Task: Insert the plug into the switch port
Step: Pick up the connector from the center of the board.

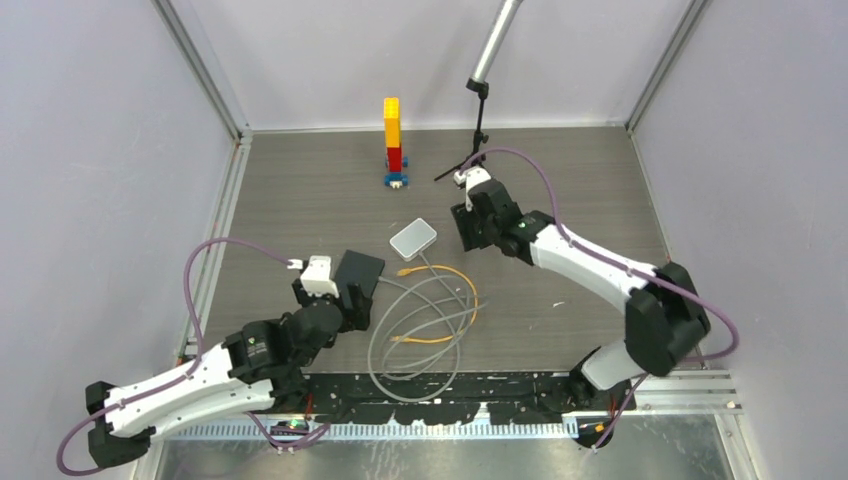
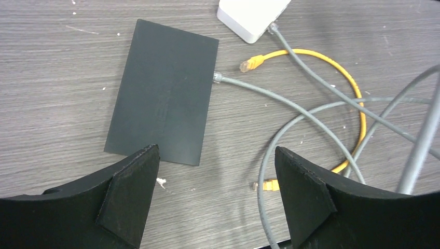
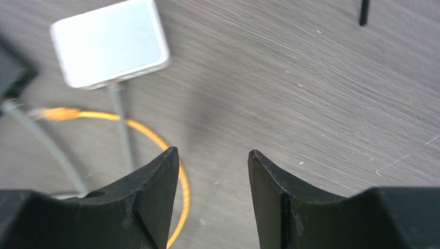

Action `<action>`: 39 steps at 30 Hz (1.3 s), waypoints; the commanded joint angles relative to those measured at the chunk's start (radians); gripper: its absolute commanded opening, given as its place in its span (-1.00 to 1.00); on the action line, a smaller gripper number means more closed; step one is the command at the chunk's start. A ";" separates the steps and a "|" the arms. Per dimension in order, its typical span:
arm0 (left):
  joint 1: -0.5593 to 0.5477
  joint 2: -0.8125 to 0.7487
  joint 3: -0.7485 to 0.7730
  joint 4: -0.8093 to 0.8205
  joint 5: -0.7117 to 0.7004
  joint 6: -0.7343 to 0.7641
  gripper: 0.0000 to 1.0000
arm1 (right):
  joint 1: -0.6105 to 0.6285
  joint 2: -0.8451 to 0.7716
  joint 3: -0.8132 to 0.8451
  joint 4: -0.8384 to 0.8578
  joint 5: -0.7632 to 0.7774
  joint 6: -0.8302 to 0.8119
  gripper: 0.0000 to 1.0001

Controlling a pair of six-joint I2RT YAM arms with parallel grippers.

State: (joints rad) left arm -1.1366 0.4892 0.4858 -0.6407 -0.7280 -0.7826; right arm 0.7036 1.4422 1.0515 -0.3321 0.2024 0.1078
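Observation:
The switch is a small white box (image 1: 413,239) (image 2: 251,15) (image 3: 110,42) at the table's middle. A grey cable (image 2: 311,72) enters its near side, and I cannot make out the port openings themselves. A yellow cable (image 1: 455,290) lies in a loop. One free yellow plug (image 1: 403,270) (image 2: 251,63) (image 3: 57,113) rests just short of the white box. The other plug (image 1: 397,341) (image 2: 267,185) lies nearer the arms. My left gripper (image 1: 345,300) (image 2: 217,149) is open above the table between the black box and that nearer plug. My right gripper (image 1: 468,232) (image 3: 213,151) is open and holds nothing, to the right of the white box.
A flat black box (image 1: 358,272) (image 2: 165,91) lies left of the cables with a grey cable (image 1: 420,335) plugged into it and coiled in front. A yellow, red and blue brick tower (image 1: 393,140) and a black stand (image 1: 478,130) stand at the back.

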 commanded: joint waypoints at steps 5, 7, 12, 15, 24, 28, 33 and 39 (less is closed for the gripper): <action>0.003 -0.002 0.083 0.024 0.012 0.025 0.68 | -0.075 0.248 0.111 -0.019 -0.288 -0.103 0.07; 0.003 -0.017 0.082 0.017 0.011 0.028 0.68 | -0.074 0.271 0.096 0.005 -0.342 -0.102 0.05; 0.004 -0.067 0.067 0.002 0.007 0.029 0.68 | -0.067 0.289 0.044 0.057 -0.363 -0.086 0.01; 0.004 -0.088 0.063 -0.010 0.005 0.028 0.68 | -0.027 0.315 0.050 0.039 -0.334 -0.101 0.01; 0.004 -0.137 0.058 -0.041 0.001 0.023 0.68 | 0.083 0.421 0.077 -0.060 -0.076 -0.110 -0.01; 0.003 -0.144 0.057 -0.046 -0.001 0.023 0.68 | 0.101 0.446 0.087 -0.105 0.002 -0.108 -0.44; 0.004 -0.144 0.061 -0.045 0.001 0.025 0.68 | 0.106 0.404 0.080 -0.153 0.024 -0.089 -0.84; 0.004 -0.154 0.067 -0.043 -0.002 0.028 0.68 | 0.109 0.323 0.201 -0.406 0.047 -0.133 -0.99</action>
State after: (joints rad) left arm -1.1366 0.3531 0.5388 -0.6895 -0.7067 -0.7559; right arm 0.8162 1.8385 1.1709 -0.4957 0.1959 0.0032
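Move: The bend of the yellow cable that the right hand goes for lies about 13 cm below it, some 5 cm to its left and 3 cm back. From the same hand, the yellow cable's far plug lies roughly 15 cm left and 1 cm back, the white box 13 cm left and 5 cm ahead, and the grey coil 11 cm left and 14 cm back. From the left hand, the bend is about 13 cm ahead, 20 cm right and 13 cm down. The right hand drops about 12 cm to the table, first edging forward and right, then swinging left and back over the yellow cable's bend while its fingers tip some 15 degrees further down. Half open until near the table, they shut and pinch the cable by its bend, then begin drawing back and right; the empty, open left hand rises about 3.5 cm. ##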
